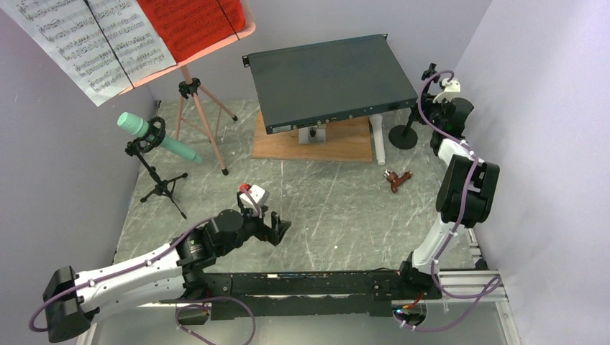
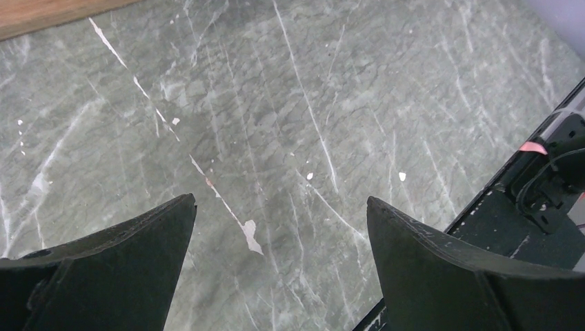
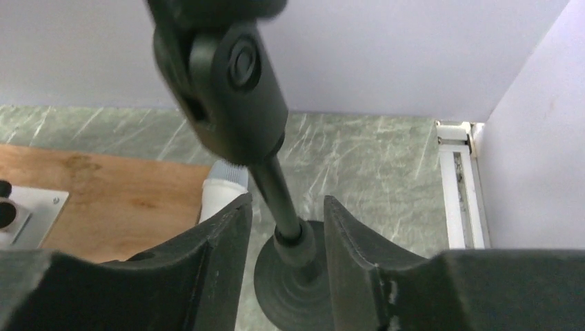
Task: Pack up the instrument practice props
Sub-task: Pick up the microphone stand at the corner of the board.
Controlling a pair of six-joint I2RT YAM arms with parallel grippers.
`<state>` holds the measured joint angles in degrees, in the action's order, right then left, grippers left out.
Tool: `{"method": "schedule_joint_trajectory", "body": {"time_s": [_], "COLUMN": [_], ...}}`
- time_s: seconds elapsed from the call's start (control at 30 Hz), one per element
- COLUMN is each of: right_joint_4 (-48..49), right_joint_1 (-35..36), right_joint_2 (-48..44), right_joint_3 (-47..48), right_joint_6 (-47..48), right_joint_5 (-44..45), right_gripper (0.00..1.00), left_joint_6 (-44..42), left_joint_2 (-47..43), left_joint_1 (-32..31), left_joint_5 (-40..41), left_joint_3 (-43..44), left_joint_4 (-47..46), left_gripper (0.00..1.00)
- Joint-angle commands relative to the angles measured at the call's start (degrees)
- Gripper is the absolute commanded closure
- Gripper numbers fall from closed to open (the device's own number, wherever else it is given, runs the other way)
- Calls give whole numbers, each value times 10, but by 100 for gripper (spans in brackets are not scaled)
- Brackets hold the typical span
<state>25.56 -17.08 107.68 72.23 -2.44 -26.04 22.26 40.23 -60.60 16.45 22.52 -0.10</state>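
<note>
The small black round-based mic stand (image 1: 403, 136) stands at the back right, beside the wooden board. My right gripper (image 1: 423, 109) reaches level at its pole from the side. In the right wrist view its pole (image 3: 279, 193) rises between the fingers of the right gripper (image 3: 288, 200), with a narrow gap on each side, above the round base (image 3: 290, 289). A white tube (image 3: 224, 186) lies just left of the base. The salmon-pink music stand (image 1: 201, 118) carries white (image 1: 93, 36) and red (image 1: 190, 21) sheet-music pages at the back left. My left gripper (image 1: 277, 230) (image 2: 281, 200) hangs open over bare table.
A dark grey rack-mount box (image 1: 331, 75) rests on a grey metal stand over the wooden board (image 1: 338, 140). A black tripod (image 1: 162, 183) holding a mint microphone (image 1: 155, 135) stands at the left. A small brown object (image 1: 396, 179) lies right of centre. Walls close in on both sides.
</note>
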Motion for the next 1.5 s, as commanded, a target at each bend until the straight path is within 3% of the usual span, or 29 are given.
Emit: {"method": "schedule_joint_trajectory", "body": {"time_s": [0.0,0.2,0.37,0.47,0.6,0.77,0.9,1.03,1.2,1.33,1.47], "right_joint_4": [41,89,170,127,12,-220,-412,-591,-713,-709,-704], "right_joint_1": [2,-7,-42,-64,-82,-87,-87,-80,29,140,168], "right_joint_2": [18,4,-79,-147,-254,-406,-511,-548,-532,-518,-506], "right_joint_3": [51,23,-54,-78,-102,-126,-144,-135,-128,-144,-162], "right_joint_6": [19,51,55,87,128,189,243,307,368,369,386], "right_joint_5": [-11,-34,-26,-32,-61,-125,-207,-332,-394,-422,-489], "right_gripper": [61,100,100,100,100,100,100,100,100,100,100], "left_joint_6": [10,24,26,12,-3,-28,-28,-58,-92,-93,-106], "left_joint_2": [48,98,97,85,69,73,88,117,191,264,324], "left_joint_1": [1,1,1,1,1,1,1,1,1,-4,-28], "left_joint_5": [-7,-41,-89,-132,-175,-235,-247,-264,-288,-291,-253], "left_joint_3": [29,65,77,73,60,44,17,28,82,84,101], "left_joint_4": [-34,-28,-29,-48,-82,-146,-233,-266,-289,-404,-474], "left_gripper": [1,1,1,3,3,0,1,0,1,1,0]}}
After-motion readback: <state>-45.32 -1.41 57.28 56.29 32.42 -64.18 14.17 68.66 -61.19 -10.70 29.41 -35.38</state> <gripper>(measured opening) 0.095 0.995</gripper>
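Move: The microphone stand's pole is only about 1 cm ahead of the right hand, already between its half-open fingers, with the stand's middle roughly 4 cm lower. The white microphone lies about 10 cm to the left of that hand and 2 cm ahead, and the brown fitting some 14 cm back and 4 cm left, both about 17 cm below. From the left hand the stand is some 39 cm ahead and 45 cm right, its middle about level in height. Ease the right gripper the last centimetre forward and pinch the stand's pole below its clamp. Keep hold, lift about 15 cm while drawing back, swing left and lower again, ending some 33 cm back and 23 cm left, turned about 60 degrees counter-clockwise. Meanwhile bring the open left gripper right towards the stand, slightly up, turning clockwise. ##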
